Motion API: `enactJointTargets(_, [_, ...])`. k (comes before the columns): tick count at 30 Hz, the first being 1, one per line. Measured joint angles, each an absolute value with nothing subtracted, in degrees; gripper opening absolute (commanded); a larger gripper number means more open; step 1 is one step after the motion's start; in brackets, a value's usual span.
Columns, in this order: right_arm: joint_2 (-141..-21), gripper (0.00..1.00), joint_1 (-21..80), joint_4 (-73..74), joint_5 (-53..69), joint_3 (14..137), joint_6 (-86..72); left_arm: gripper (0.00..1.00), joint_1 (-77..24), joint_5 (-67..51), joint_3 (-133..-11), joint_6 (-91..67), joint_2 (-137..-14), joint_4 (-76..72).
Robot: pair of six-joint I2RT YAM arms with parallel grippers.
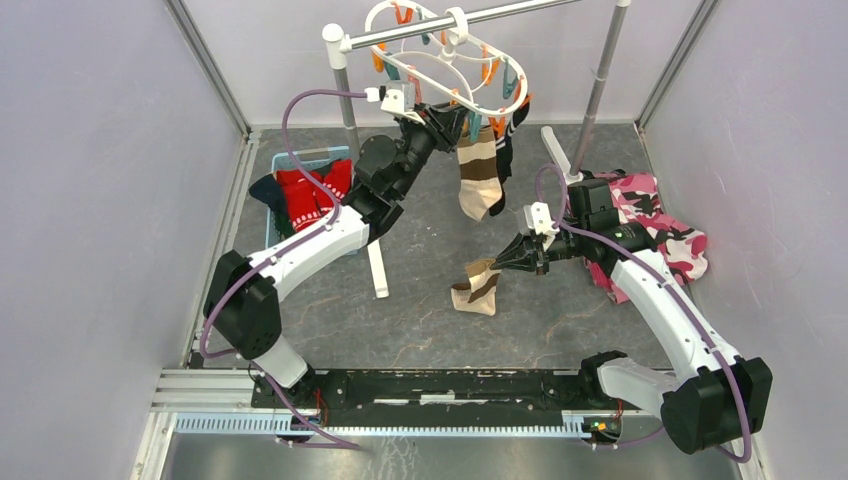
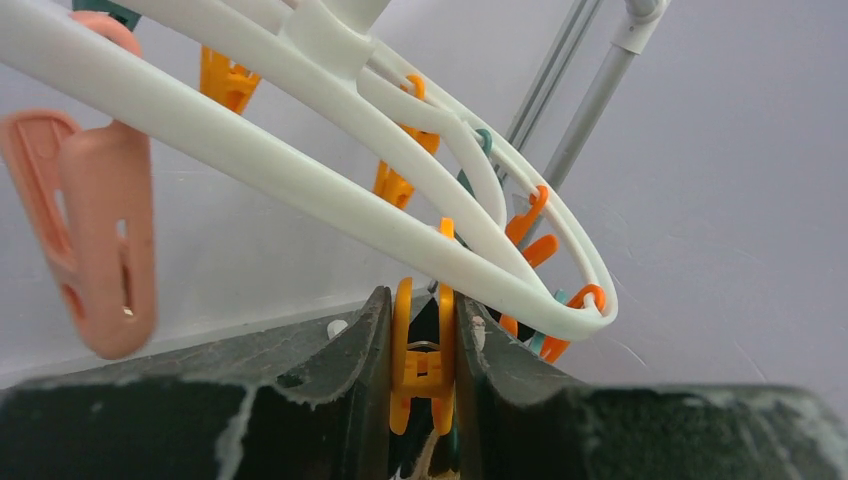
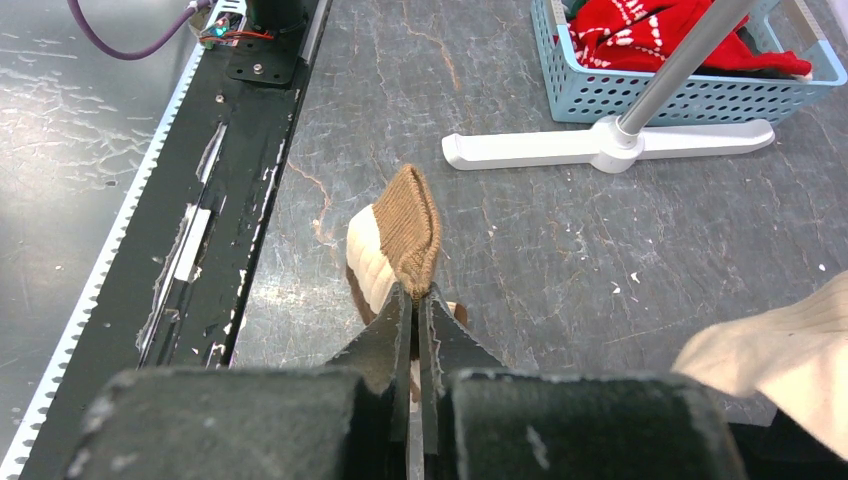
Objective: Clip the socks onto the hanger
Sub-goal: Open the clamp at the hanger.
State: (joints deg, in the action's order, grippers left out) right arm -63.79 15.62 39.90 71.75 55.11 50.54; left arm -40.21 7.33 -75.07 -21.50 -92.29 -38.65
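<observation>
The white oval hanger (image 1: 440, 55) hangs from the rack's bar, with orange and teal clothespins dangling from it. A brown-and-beige striped sock (image 1: 480, 175) and a dark sock (image 1: 507, 150) hang clipped under its front edge. My left gripper (image 1: 462, 125) is raised to that edge and is shut on an orange clothespin (image 2: 422, 365), squeezing its two handles just below the ring (image 2: 300, 180). My right gripper (image 1: 497, 265) is shut on the brown cuff of a second striped sock (image 3: 405, 235), which dangles over the table (image 1: 478, 288).
A light blue basket (image 1: 300, 157) at the left holds a red patterned sock (image 1: 310, 190) and dark fabric. The rack's white feet (image 1: 378, 270) (image 1: 555, 150) lie on the table. A pink camouflage cloth (image 1: 660, 225) lies behind the right arm.
</observation>
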Motion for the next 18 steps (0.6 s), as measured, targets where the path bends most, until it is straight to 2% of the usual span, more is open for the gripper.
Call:
enactJointTargets(10, [-63.83, 0.0, 15.62, 37.69, 70.98, 55.16, 46.39, 0.07, -41.01, 8.99, -75.44, -21.32, -91.66, -36.23])
enactJointTargets(18, [-64.12, 0.0, 15.62, 24.21, 65.14, 58.83, 29.67, 0.07, -41.01, 8.99, -76.58, -21.32, -90.78, -32.45])
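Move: Ahead of the right hand, which holds the striped cream-and-brown sock, the orange clamp lies some 21 cm forward, 5 cm to the left and 17 cm up. The hanging striped sock is about 18 cm forward, 2 cm left and 5 cm above that hand; the black sock is about 22 cm forward, 3 cm right and 7 cm up. From the left hand, the orange clamp sits right at its fingertips, and the pink clamp is about 3 cm forward, 8 cm left and level. Starting from rest, the right hand carries the striped sock forward and up, about 4 cm each way and gathering speed, towards the orange clamp on the hanger's rim. It turns some 10 degrees clockwise, its fingers staying shut on the sock's cuff. The left hand stays in place with a steady squeeze on the orange clamp, tilting only slightly. ##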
